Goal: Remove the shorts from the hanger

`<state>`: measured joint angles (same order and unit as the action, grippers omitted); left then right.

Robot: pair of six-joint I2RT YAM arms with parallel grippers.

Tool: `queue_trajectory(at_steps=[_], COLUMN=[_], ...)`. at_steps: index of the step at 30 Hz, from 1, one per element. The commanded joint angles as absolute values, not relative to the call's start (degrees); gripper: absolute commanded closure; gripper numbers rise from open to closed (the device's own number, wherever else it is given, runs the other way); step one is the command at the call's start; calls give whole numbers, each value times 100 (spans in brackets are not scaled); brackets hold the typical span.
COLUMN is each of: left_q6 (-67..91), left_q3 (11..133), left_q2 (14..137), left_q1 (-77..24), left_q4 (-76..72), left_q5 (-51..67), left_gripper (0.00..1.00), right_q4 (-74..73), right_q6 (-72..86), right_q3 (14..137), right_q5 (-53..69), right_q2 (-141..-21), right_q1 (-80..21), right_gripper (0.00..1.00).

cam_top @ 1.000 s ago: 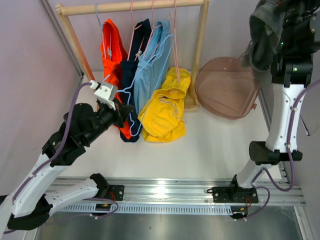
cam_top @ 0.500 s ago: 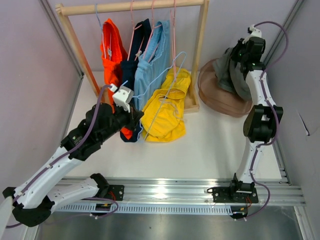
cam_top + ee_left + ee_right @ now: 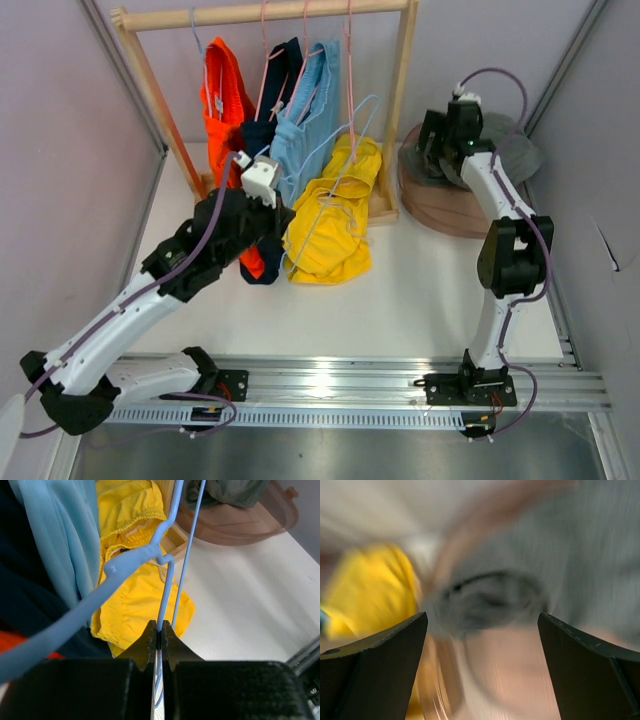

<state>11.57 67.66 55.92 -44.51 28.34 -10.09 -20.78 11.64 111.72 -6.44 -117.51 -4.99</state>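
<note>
My left gripper (image 3: 158, 625) is shut on the thin wire of a light blue hanger (image 3: 166, 585), which carries no cloth. From above, that hanger (image 3: 362, 112) slants up from the left gripper (image 3: 278, 222) in front of the hanging clothes. A pair of grey shorts (image 3: 512, 152) lies bunched in a brown translucent basin (image 3: 452, 212) at the back right. My right gripper (image 3: 437, 152) hovers over the basin's left side, jaws wide open and holding nothing. Its wrist view is blurred, showing the grey shorts (image 3: 580, 555) beyond the right gripper (image 3: 481, 617).
A wooden rack (image 3: 260, 14) at the back holds orange shorts (image 3: 225, 100), navy shorts (image 3: 262, 140) and light blue shorts (image 3: 310, 120) on hangers. Yellow shorts (image 3: 335, 215) sag onto the table by the rack's right post. Grey walls close in on both sides.
The right arm swung down from high up to the basin, opened its jaws and let go of the grey shorts. The left arm moved right and forward with the blue hanger.
</note>
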Motion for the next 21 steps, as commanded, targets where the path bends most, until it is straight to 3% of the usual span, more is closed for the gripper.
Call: queue_trajectory(at_steps=[1,5,10,21], left_q6=[1125,1029,844,941], left_q3=[7724,8551,8710,9263], left_q2=[6116,6583,6495,7092], left_q1=[-4456,-4465,-4465,-4465], left_q4=[2934,3006,2611,2654], left_q5=[-1581,-1732,-1397,-3153], left_gripper=[100,100,100,100], right_q4=[-2313,-1785,-1433,-1555], right_q6=[1380,1389,1283,1292], right_q3=[10041,8563,7202,6320], right_q5=[-1766,-1951,-2065,-1916], right_q2=[-10587,-9426,-8412,-7498], right_q1=[-773,-1107,-1336,-1538], right_gripper=[1,1,1,1])
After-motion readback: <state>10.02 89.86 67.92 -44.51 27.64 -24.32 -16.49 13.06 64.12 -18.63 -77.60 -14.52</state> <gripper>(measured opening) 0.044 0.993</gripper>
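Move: My left hand holds the empty blue hanger; its place, the free stretch of rod beside the pink hangers, is about 23 cm ahead, 8 cm right and 28 cm up. The light-blue shorts hang 20 cm ahead, 5 right, about level; the yellow shorts are slumped 16 ahead, 9 right, 18 below. From my open right hand that spot is some 10 cm back, 28 left, 35 up; the grey shorts lie 3 cm ahead, 8 right, 15 below. I keep the blue hanger pinched in my left hand and carry it to the rod: a short reach forward, then a lift of about 11 cm, with a last nudge forward, tipping the fingers up and swinging them counter-clockwise. Meanwhile I draw my empty right hand back some 19 cm from the grey shorts, dipping and then rising again, fingers staying wide open. ##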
